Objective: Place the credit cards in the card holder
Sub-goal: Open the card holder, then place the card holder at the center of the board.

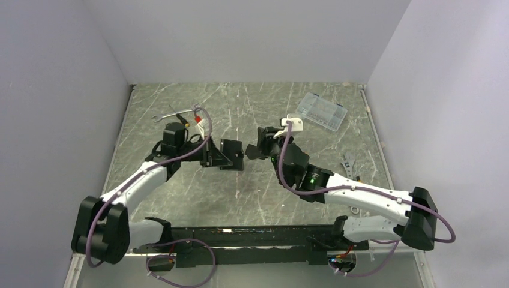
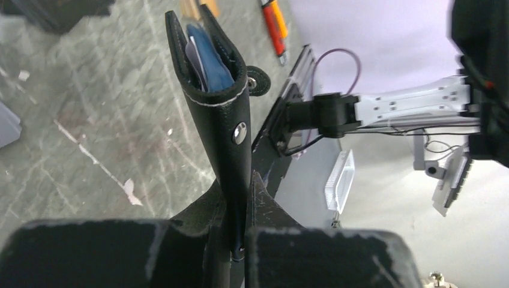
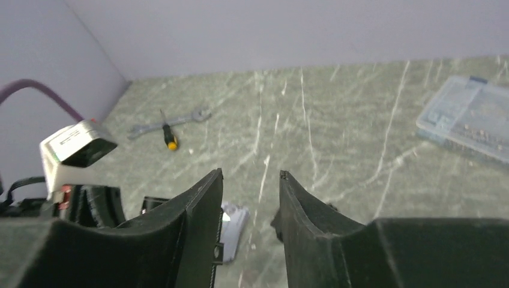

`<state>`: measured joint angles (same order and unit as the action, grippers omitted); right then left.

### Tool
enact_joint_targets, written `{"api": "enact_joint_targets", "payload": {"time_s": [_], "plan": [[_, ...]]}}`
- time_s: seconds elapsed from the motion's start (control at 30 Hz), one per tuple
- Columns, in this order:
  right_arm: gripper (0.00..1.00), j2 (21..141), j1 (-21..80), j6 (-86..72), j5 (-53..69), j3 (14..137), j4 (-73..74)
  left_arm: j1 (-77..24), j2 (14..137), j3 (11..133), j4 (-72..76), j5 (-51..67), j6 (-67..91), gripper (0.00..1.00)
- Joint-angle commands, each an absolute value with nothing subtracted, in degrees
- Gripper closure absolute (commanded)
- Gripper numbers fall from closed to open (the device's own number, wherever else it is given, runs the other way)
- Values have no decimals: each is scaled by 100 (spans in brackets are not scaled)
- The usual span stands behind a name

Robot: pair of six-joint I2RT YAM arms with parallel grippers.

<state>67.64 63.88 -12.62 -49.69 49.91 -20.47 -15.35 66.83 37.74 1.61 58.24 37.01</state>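
My left gripper (image 2: 239, 180) is shut on the lower edge of the black card holder (image 2: 223, 114), which stands upright above the table with its silver snap (image 2: 239, 132) facing the camera. Thin blue and pale flat edges (image 2: 207, 60) sit in its open mouth; I cannot tell whether they are the credit cards. From above, the card holder (image 1: 233, 155) hangs between the two grippers, the left gripper (image 1: 216, 157) on its left. The right gripper (image 1: 251, 150) is just right of it. In the right wrist view the right gripper (image 3: 251, 174) is open with nothing between its fingers.
A clear plastic box (image 1: 322, 111) lies at the back right. A wrench (image 1: 163, 116) and an orange-handled screwdriver (image 1: 183, 115) lie at the back left. Small metal tools (image 1: 348, 163) rest at the right. A pale flat piece (image 3: 235, 222) shows below the right fingers.
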Motion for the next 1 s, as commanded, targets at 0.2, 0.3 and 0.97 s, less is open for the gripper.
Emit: {"api": "enact_joint_targets", "payload": {"time_s": [0.2, 0.3, 0.97], "plan": [[56, 5810, 6167, -3589, -4768, 4431, 1071, -2997, 8350, 4144, 9, 5019, 3041, 100], [56, 5678, 6023, -3861, -4495, 4284, 1497, -3268, 8893, 4337, 9, 4906, 2828, 100], [56, 6774, 4818, -3496, -2392, 4406, 1351, -3170, 8389, 4167, -437, 4460, 2216, 16]]}}
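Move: The left gripper already holds the card holder by one edge; its empty table spot lies about 17 cm below, 11 cm right and 3 cm back. From that hand, the silver cards lie 8 cm ahead and 2 cm right, the black cards 11 cm ahead and 15 cm right, both 18 cm below. From the empty right gripper, the card holder is about 11 cm left, 3 cm back and 11 cm below. Bring the left gripper down about 14 cm, carrying the card holder right and back to the bare table nearer the base than the black cards and tipping its fingers some 20 degrees further down, then open wide and let go. Meanwhile lower the right gripper about 18 cm, swing it right, away from the card holder, and tilt it down, fingers staying open. ##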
